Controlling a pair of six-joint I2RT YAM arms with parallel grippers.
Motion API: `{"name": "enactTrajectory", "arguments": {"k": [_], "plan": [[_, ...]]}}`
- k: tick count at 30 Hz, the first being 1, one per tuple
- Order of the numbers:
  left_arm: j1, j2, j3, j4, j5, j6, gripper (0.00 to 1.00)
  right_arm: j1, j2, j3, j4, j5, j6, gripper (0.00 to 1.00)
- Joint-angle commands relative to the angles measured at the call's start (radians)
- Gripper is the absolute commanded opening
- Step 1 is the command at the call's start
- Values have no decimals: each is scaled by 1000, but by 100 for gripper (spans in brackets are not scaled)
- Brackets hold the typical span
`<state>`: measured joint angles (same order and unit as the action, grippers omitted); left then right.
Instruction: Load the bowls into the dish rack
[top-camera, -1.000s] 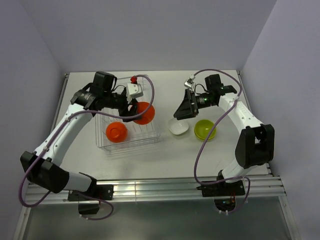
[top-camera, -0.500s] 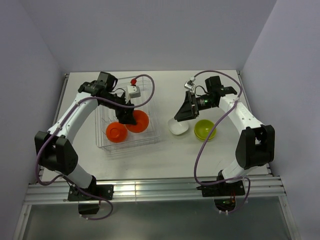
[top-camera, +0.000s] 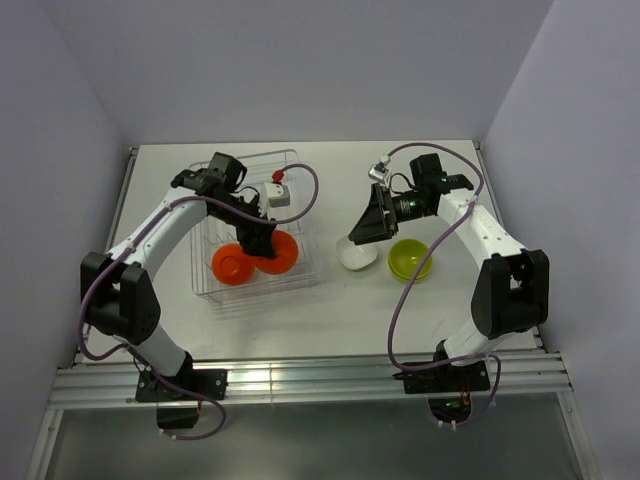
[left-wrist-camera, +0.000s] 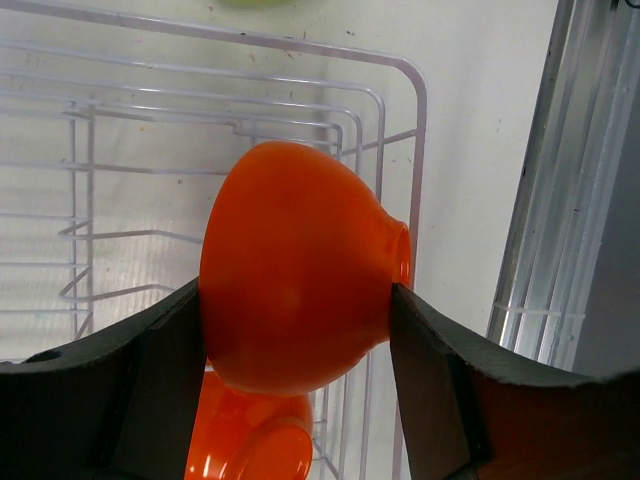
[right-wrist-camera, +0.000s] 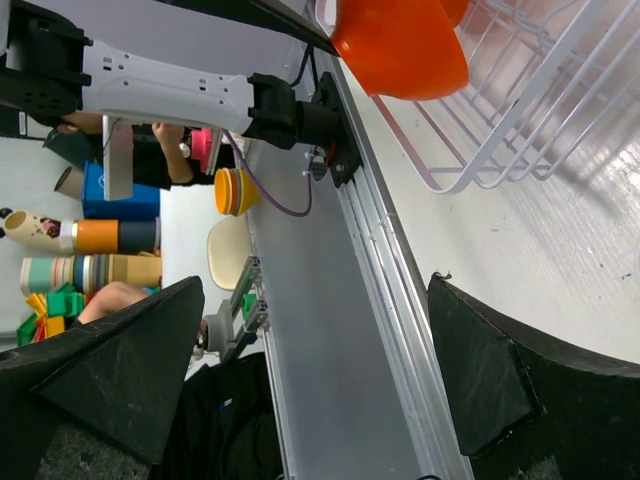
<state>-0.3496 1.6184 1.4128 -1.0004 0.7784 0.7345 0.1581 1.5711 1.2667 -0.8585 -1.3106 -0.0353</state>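
My left gripper (top-camera: 268, 243) is shut on an orange-red bowl (top-camera: 280, 252), holding it tilted low over the wire dish rack (top-camera: 305, 282). In the left wrist view the fingers press both sides of this bowl (left-wrist-camera: 295, 270) above the rack's wires (left-wrist-camera: 382, 110). A second orange-red bowl (top-camera: 231, 263) lies in the rack right beside it, and shows below the held one (left-wrist-camera: 250, 440). A white bowl (top-camera: 357, 257) and a lime green bowl (top-camera: 410, 259) stand on the table to the right of the rack. My right gripper (top-camera: 364, 228) hangs open just above the white bowl, nothing between its fingers (right-wrist-camera: 130, 370).
An aluminium rail (top-camera: 300, 375) runs along the table's near edge, by the arm bases. Walls close in the left, back and right sides. The rack's far half (top-camera: 250, 165) holds no bowls.
My left gripper has carried the orange-red bowl down and toward the near side, into the rack next to the other orange-red bowl. The right arm has barely moved.
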Motion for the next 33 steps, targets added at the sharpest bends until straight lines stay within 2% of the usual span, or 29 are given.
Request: {"name": "enactTrajectory", "arguments": {"k": [1, 13, 23, 33], "plan": [[-22, 17, 3, 23, 2, 14, 1, -8, -40, -6, 1, -26, -14, 100], [-45, 87, 6, 63, -39, -12, 1, -8, -51, -16, 7, -32, -6, 100], [-65, 120, 2, 57, -59, 5, 6, -8, -57, -27, 13, -35, -6, 100], [-83, 121, -11, 72, -97, 5, 27, -8, -54, -27, 7, -30, -11, 100]]}}
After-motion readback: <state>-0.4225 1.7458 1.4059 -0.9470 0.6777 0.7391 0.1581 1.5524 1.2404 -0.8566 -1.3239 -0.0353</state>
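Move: The second orange bowl is already held on edge by the left hand. The rack floor spot it is bound for lies about 7 cm below that hand, some 2 cm to its right and 1 cm ahead. The seated orange bowl is about 9 cm left and 3 cm back, also 7 cm down; the white bowl is some 17 cm right, about level front to back and 10 cm below. From the right hand the spot is roughly 16 cm left, 4 cm back, 13 cm below. The held orange bowl, its foot side towards the robot, is lowered by the left hand about 5 cm into the near right part of the rack, beside the bowl already there, edging a centimetre or so to the right. The descent slows to a creep near the end while the fingers tip slightly steeper and keep their hold; whether the bowl meets the rack wires can't be seen. ##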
